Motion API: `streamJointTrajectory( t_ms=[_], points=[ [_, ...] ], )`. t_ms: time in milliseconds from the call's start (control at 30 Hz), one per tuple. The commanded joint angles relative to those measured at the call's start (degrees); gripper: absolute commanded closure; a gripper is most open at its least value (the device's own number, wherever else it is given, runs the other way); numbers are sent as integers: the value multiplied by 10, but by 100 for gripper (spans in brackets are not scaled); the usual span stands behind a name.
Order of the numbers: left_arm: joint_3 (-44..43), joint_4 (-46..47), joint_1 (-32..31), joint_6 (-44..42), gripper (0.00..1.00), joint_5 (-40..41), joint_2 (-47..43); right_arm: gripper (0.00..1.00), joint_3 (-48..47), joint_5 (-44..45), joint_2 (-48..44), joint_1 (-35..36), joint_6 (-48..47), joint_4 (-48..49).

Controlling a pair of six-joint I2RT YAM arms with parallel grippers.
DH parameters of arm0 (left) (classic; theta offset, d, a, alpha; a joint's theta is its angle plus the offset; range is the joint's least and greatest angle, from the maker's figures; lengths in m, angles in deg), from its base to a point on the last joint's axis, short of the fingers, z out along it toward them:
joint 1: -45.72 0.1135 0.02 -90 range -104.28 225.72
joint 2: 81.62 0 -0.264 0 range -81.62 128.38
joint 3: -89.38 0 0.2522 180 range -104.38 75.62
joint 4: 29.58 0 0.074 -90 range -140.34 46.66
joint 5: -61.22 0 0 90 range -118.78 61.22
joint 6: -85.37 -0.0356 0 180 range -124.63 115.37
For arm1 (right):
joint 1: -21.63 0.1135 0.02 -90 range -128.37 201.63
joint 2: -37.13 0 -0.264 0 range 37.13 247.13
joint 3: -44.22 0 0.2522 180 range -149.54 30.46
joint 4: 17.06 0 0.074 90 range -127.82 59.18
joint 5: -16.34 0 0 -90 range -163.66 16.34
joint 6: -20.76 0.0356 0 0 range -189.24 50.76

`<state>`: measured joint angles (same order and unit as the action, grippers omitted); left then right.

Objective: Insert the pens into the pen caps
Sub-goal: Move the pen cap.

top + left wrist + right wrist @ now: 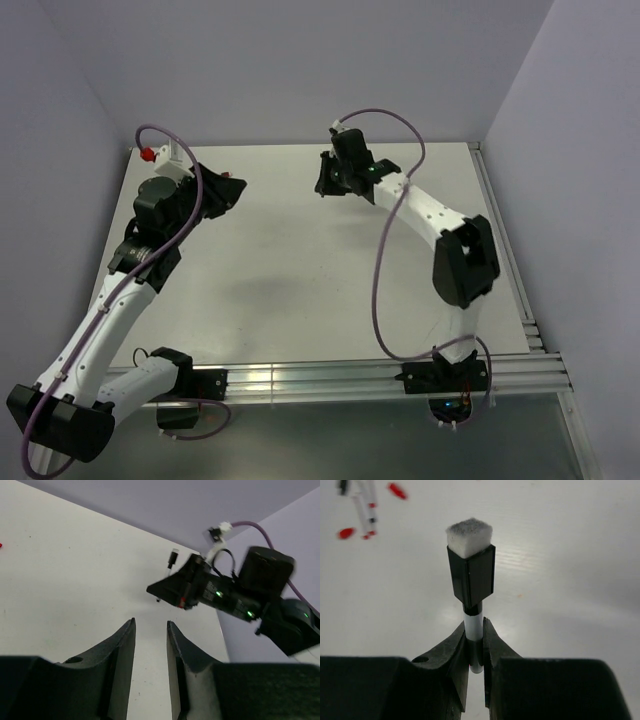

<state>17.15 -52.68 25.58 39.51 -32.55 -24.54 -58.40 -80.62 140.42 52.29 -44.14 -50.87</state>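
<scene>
My right gripper (475, 630) is shut on a white-barrelled pen (474, 622). That pen carries a black cap (471, 575) with a grey felt top. In the left wrist view the same pen (169, 572) stands upright in the right gripper (167, 590), its black cap (173, 557) uppermost. More pens (364, 507) and red caps (396, 490) lie blurred on the table at the upper left of the right wrist view. My left gripper (150, 627) is open over bare table with nothing between its fingers (127, 645). From above, the left gripper (225, 190) and right gripper (325, 182) face each other, apart.
A white table (300, 270) is walled at the back and both sides. Aluminium rails (350, 375) run along its near edge. Purple cables (385, 260) loop off both arms, and a red plug tip (148, 154) sits on the left one.
</scene>
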Motion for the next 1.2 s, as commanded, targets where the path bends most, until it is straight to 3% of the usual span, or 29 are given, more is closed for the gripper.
streamJointTrajectory(
  t_ms=[0, 200, 367, 433, 567, 667, 767, 833, 1000, 1067, 1167],
  points=[
    [8, -12, 12, -27, 65, -21, -21, 100, -110, 92, 105, -20, -34, -135],
    [39, -15, 25, -42, 64, -36, -37, 89, -263, 144, 258, -28, -44, -214],
    [51, -20, 38, -49, 63, -41, -39, 80, -218, 148, 256, -28, -35, -199],
    [57, -15, 43, -45, 61, -44, -39, 76, -195, 145, 238, -28, -29, -184],
    [63, -11, 49, -36, 58, -47, -32, 55, -137, 150, 205, -27, -25, -158],
    [63, -11, 53, -31, 55, -43, -26, 49, -116, 152, 186, -28, -24, -151],
    [61, -9, 56, -27, 60, -41, -26, 42, -84, 157, 146, -28, -21, -135],
    [59, -6, 57, -27, 50, -34, -31, 38, -61, 167, 116, -26, -15, -113],
    [31, -2, 60, -25, 41, -8, -36, 18, 24, 158, -24, -26, -12, -40],
    [20, -1, 64, -20, 44, 0, -33, 0, 66, 141, -90, -27, -13, 9],
    [-1, -13, 72, -5, 43, 10, -20, 0, 111, 97, -158, -32, -6, 67]
  ],
)
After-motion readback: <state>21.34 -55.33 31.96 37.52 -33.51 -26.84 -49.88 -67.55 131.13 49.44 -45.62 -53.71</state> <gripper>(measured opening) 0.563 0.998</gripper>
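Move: The capped pen is already in the right hand; the bare table spot it goes to lies about 6 cm ahead of that hand, 5 cm to its right and 17 cm below. The nearer red cap lies roughly 23 cm left and 10 cm ahead, the farther red cap 26 cm left and 14 ahead, and the loose pens 30 cm left and 8 ahead, all at table height. From the left hand, the spot is some 15 cm ahead, 20 right and 31 below. The capped pen goes down to the bare table in the right hand, which swings forward then sinks about 16 cm, drifting right while its fingers tip steeply down. The fingers open as it draws back, let go, and the hand climbs nearly to its old height, untilting partly. The empty left hand sinks about 5 cm, edges left and opens somewhat wider. ##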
